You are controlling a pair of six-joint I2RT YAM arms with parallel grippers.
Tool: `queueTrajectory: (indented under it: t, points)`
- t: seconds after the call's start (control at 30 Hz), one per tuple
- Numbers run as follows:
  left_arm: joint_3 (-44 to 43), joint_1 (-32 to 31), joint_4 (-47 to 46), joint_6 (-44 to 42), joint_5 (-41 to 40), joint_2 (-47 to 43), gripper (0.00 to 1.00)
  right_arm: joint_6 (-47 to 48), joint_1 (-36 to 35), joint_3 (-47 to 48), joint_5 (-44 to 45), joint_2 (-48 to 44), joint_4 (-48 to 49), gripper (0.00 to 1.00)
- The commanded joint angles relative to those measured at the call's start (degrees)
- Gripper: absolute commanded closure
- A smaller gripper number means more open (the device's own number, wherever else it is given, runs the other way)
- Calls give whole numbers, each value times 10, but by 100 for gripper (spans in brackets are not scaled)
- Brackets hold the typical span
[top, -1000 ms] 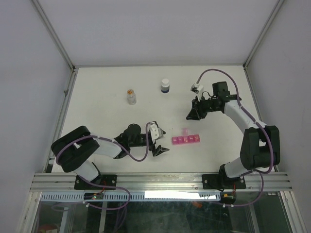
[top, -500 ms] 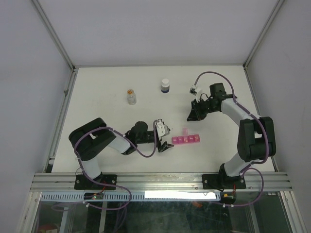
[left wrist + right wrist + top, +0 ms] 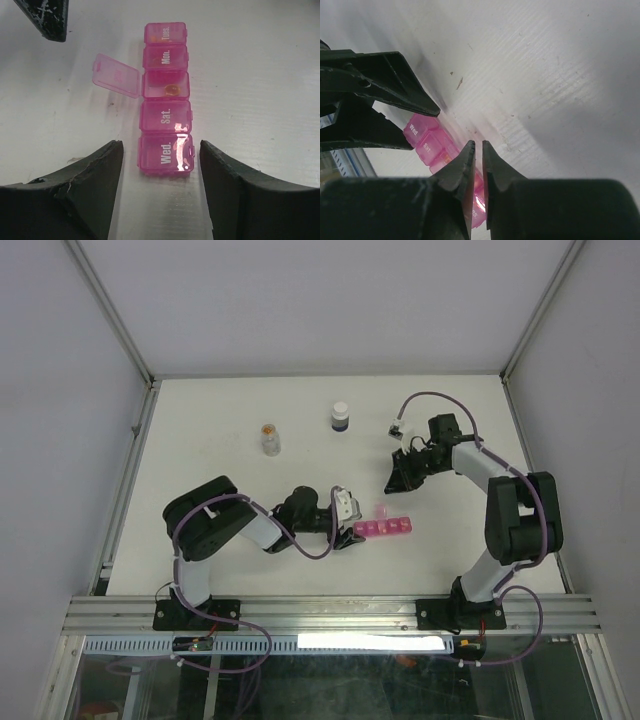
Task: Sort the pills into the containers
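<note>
The containers are one pink organizer strip [image 3: 166,95] lying on the white table, also seen in the top view [image 3: 386,529]. Its middle compartment stands open with the lid [image 3: 117,75] flipped aside. Inside lies one orange pill [image 3: 171,89]. The other lids, marked Tues., Mon., Sat. and Wed., are down. My left gripper [image 3: 161,148] is open and straddles the Wed. end, with a gap on each side. My right gripper [image 3: 477,145] hovers beyond the strip [image 3: 425,142]. Its jaws are shut to a thin slit with nothing visible between them.
A small clear vial with an orange cap [image 3: 269,440] and a dark bottle with a white cap [image 3: 341,418] stand at the back of the table. Metal frame rails run along the table's left, right and near edges.
My left arm has reached right to the strip's left end and its jaws have narrowed. My right gripper's jaws have closed, and it has shifted slightly.
</note>
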State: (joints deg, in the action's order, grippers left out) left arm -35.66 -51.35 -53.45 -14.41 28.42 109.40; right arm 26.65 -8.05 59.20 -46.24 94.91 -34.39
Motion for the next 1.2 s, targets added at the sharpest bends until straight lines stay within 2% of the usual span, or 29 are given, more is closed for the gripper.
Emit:
queueTrajectory:
  t: [0.0, 0.23, 0.33, 0.6, 0.83, 1.03, 1.17]
  points:
    - [-20, -6, -2, -8, 31, 6, 40, 1, 2, 13, 1, 4, 2, 88]
    - [-33, -7, 31, -10, 36, 7, 46, 1, 1, 13, 1, 15, -2, 88]
    - [-37, -7, 40, -12, 37, 6, 54, 5, -2, 14, 1, 26, -9, 88]
    - [-43, -7, 58, -18, 37, 5, 66, 18, -16, 19, 7, 44, -23, 88]
    - [-46, -6, 63, -18, 41, 6, 76, 77, -23, 30, -44, 45, -89, 89]
    - [-45, -6, 64, -18, 40, 4, 77, 133, -36, 5, -51, 0, -130, 90]
    - [-46, -6, 64, -19, 41, 5, 77, 137, -64, -23, -2, -33, -128, 90]
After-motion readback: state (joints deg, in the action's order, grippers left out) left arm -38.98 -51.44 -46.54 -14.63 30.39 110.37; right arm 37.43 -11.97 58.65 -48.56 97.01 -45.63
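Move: The pill box's Wed. end lies almost between the left gripper's open fingers, about 1 cm to the right and 1 cm below; the open lid is some 5 cm ahead and 6 cm right of that hand. From the shut right fingertips, the open lid lies about 4 cm back, 2 cm left and 3 cm down, with the pill box's open compartment just behind it, roughly 7 cm back, 1 cm left and 3 cm down. Lower the left gripper about 1 cm and close its fingers on both sides of the Wed. compartment, then keep that grip still. With the right fingers kept shut, dip in front of the open lid, then draw back about 5 cm towards the open compartment and slightly left, rising a little and turning some 10 degrees counter-clockwise, to swing the lid up and over. ##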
